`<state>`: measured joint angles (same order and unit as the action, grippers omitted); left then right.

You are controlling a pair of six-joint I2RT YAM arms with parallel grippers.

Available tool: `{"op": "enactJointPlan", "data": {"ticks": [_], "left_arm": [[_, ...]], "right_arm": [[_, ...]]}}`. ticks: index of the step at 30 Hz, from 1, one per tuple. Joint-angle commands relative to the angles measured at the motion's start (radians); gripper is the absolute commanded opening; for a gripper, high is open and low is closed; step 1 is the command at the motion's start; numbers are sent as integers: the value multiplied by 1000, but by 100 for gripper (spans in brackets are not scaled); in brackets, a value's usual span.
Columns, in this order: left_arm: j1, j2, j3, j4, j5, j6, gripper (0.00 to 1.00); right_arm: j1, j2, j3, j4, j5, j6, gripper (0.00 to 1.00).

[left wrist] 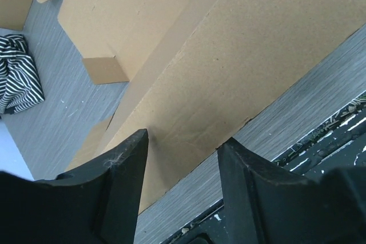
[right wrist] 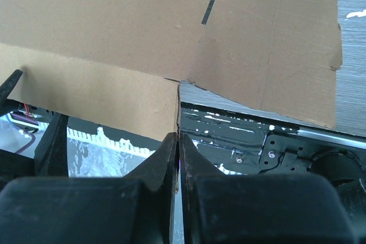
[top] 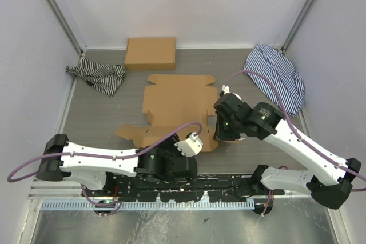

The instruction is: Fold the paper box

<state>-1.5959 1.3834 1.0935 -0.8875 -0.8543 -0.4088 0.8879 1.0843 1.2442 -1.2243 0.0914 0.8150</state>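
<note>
The paper box (top: 177, 102) lies as a flat brown die-cut sheet in the middle of the table. My right gripper (top: 217, 134) is at its near right corner. In the right wrist view the gripper (right wrist: 178, 141) is shut on the edge of a raised flap of the paper box (right wrist: 114, 27), seen edge-on between the fingers. My left gripper (top: 197, 141) is at the sheet's near edge. In the left wrist view it (left wrist: 183, 144) is open, its fingertips (left wrist: 128, 158) over the near border of the paper box (left wrist: 229, 55), with nothing gripped.
A second, folded brown cardboard box (top: 150, 53) sits at the back. A black-and-white striped cloth (top: 97, 76) lies at the left and a blue-striped cloth (top: 279, 75) at the back right. Walls enclose the table on three sides. The arm rail (top: 189, 190) runs along the near edge.
</note>
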Motion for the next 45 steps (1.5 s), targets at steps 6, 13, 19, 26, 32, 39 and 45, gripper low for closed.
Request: {"op": "enactJointPlan", "data": {"ticks": [6, 13, 19, 26, 32, 39, 45], "left_arm": [[20, -46, 2, 36, 21, 7, 42], [48, -54, 42, 30, 92, 35, 1], [64, 10, 165, -57, 201, 16, 0], [175, 117, 475, -202, 438, -30, 1], [346, 141, 598, -208, 588, -79, 4], [593, 174, 527, 27, 948, -160, 4], [758, 209, 435, 309, 1274, -390, 3]], "right_arm": [[0, -22, 34, -11, 5, -1, 13], [0, -22, 72, -46, 56, 8, 58], [0, -31, 185, -98, 190, 36, 72], [0, -11, 362, -169, 335, 67, 73], [0, -35, 400, -200, 431, 111, 74], [0, -23, 359, -198, 450, 99, 74], [0, -6, 335, -176, 443, 78, 74]]}}
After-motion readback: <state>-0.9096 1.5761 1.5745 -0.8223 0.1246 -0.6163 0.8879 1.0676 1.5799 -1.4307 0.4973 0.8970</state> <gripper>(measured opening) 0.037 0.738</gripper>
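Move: The paper box's raised near wall already stands between the left hand's open fingers, its middle about level with the hand and some 2 cm below. Its right end, still pinched by the right hand, is roughly 13 cm to the left hand's right. The main sheet's middle lies some 15 cm ahead of the left hand and 12 cm below. From the right hand the wall's middle is about 13 cm left and 3 cm below. Left pinches the wall, swings it forward, rightward and up about 10 cm; right hand opens, rises clear. ##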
